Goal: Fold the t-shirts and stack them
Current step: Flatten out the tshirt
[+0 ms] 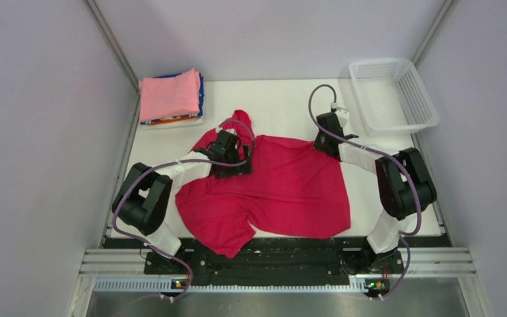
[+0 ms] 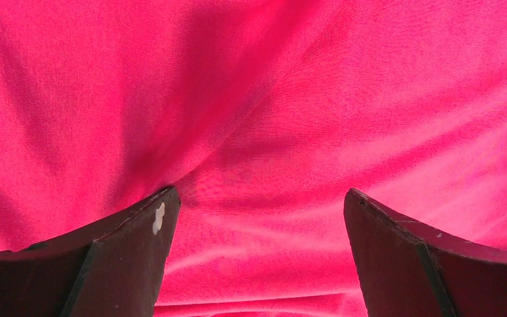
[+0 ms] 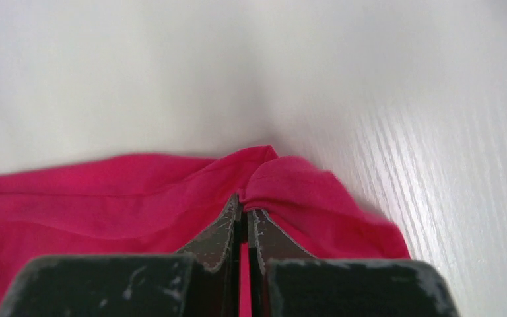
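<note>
A crimson-red t-shirt [image 1: 284, 191] lies unfolded and rumpled across the middle of the table. My left gripper [image 1: 228, 155] hovers over its far left part, near a sleeve. In the left wrist view that gripper [image 2: 261, 205] is open, with wrinkled red cloth [image 2: 264, 99] filling the view under the wide-apart fingers. My right gripper [image 1: 327, 142] is at the shirt's far right corner. In the right wrist view it [image 3: 244, 201] is shut on a pinched fold of the red cloth [image 3: 304, 188]. Folded t-shirts [image 1: 170, 94] are stacked at the back left, a light pink one on top.
A white mesh basket [image 1: 396, 92] stands at the back right corner. White tabletop [image 1: 284, 105] shows beyond the red shirt. Grey walls close in both sides, and the arms' mounting rail [image 1: 270, 257] runs along the near edge.
</note>
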You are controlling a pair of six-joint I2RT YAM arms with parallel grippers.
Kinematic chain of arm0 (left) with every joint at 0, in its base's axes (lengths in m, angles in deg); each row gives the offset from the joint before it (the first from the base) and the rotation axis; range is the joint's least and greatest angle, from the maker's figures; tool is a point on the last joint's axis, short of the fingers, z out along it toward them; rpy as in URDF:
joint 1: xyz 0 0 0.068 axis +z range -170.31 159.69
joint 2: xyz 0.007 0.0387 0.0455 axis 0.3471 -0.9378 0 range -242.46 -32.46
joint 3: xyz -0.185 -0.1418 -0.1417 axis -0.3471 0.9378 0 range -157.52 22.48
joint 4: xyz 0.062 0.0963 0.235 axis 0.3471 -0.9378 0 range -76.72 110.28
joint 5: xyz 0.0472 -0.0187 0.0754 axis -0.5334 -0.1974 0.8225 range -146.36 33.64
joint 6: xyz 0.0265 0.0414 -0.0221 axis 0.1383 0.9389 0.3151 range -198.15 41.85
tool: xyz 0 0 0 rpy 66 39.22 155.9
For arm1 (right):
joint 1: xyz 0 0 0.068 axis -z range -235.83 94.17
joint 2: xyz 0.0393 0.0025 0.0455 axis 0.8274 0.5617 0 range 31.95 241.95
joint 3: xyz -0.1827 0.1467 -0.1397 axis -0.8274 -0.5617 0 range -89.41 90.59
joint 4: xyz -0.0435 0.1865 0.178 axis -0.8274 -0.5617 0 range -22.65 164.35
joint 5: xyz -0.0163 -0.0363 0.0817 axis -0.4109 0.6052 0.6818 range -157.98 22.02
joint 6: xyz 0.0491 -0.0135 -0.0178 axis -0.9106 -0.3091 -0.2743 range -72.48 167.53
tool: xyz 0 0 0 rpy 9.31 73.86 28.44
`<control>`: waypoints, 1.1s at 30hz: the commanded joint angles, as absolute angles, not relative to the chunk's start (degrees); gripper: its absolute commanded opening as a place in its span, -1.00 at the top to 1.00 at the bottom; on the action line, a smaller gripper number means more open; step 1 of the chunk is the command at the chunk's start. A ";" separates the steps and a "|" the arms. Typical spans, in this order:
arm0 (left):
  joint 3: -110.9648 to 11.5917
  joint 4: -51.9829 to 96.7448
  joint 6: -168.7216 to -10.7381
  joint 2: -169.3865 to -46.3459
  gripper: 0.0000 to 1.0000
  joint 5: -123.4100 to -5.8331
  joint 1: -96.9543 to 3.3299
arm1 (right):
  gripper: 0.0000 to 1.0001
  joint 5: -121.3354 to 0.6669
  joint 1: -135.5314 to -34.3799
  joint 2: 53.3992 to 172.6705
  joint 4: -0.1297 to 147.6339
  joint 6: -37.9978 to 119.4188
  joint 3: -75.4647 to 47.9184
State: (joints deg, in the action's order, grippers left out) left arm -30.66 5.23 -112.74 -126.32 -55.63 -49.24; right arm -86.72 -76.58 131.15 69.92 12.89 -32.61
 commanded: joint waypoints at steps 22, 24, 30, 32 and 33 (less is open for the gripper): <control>-35.08 6.02 -113.43 -119.33 -0.98 -55.25 -48.36 | -0.97 -80.60 -70.09 128.28 68.57 14.44 -20.10; -35.64 4.68 -114.40 -118.93 -0.98 -51.56 -47.37 | -0.97 -81.72 -73.34 124.90 67.59 16.17 -23.53; -34.50 1.85 -115.74 -119.13 -0.98 -48.59 -44.29 | -0.98 -79.74 -80.16 116.67 66.33 16.66 -35.19; -33.91 2.89 -116.21 -120.22 -0.98 -49.21 -43.39 | -0.97 -79.57 -81.77 115.79 65.16 16.37 -37.63; -34.09 3.62 -116.18 -121.30 -0.98 -50.32 -43.02 | -0.97 -79.22 -82.24 115.65 65.09 16.18 -38.87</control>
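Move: The right hand grips the t-shirt's far right corner, bound for bare table about 9 cm ahead and 8 to its right, some 2 lower. From this hand the white basket is roughly 15 ahead and 20 right, the shirt's near right corner 22 back and 8 right. From the left hand, wide open low on the shirt, the shirt's far sleeve is about 13 straight ahead, the folded stack 20 ahead and 19 left. Still pinching the far right corner, the right hand drags it forward and right towards the basket, about 12 cm, first rising some 4, then opens wide and lets go, and swings back and left over the shirt, climbing. The open left hand, at first resting on the cloth, lifts off about 5 cm late on and moves forward and left. ##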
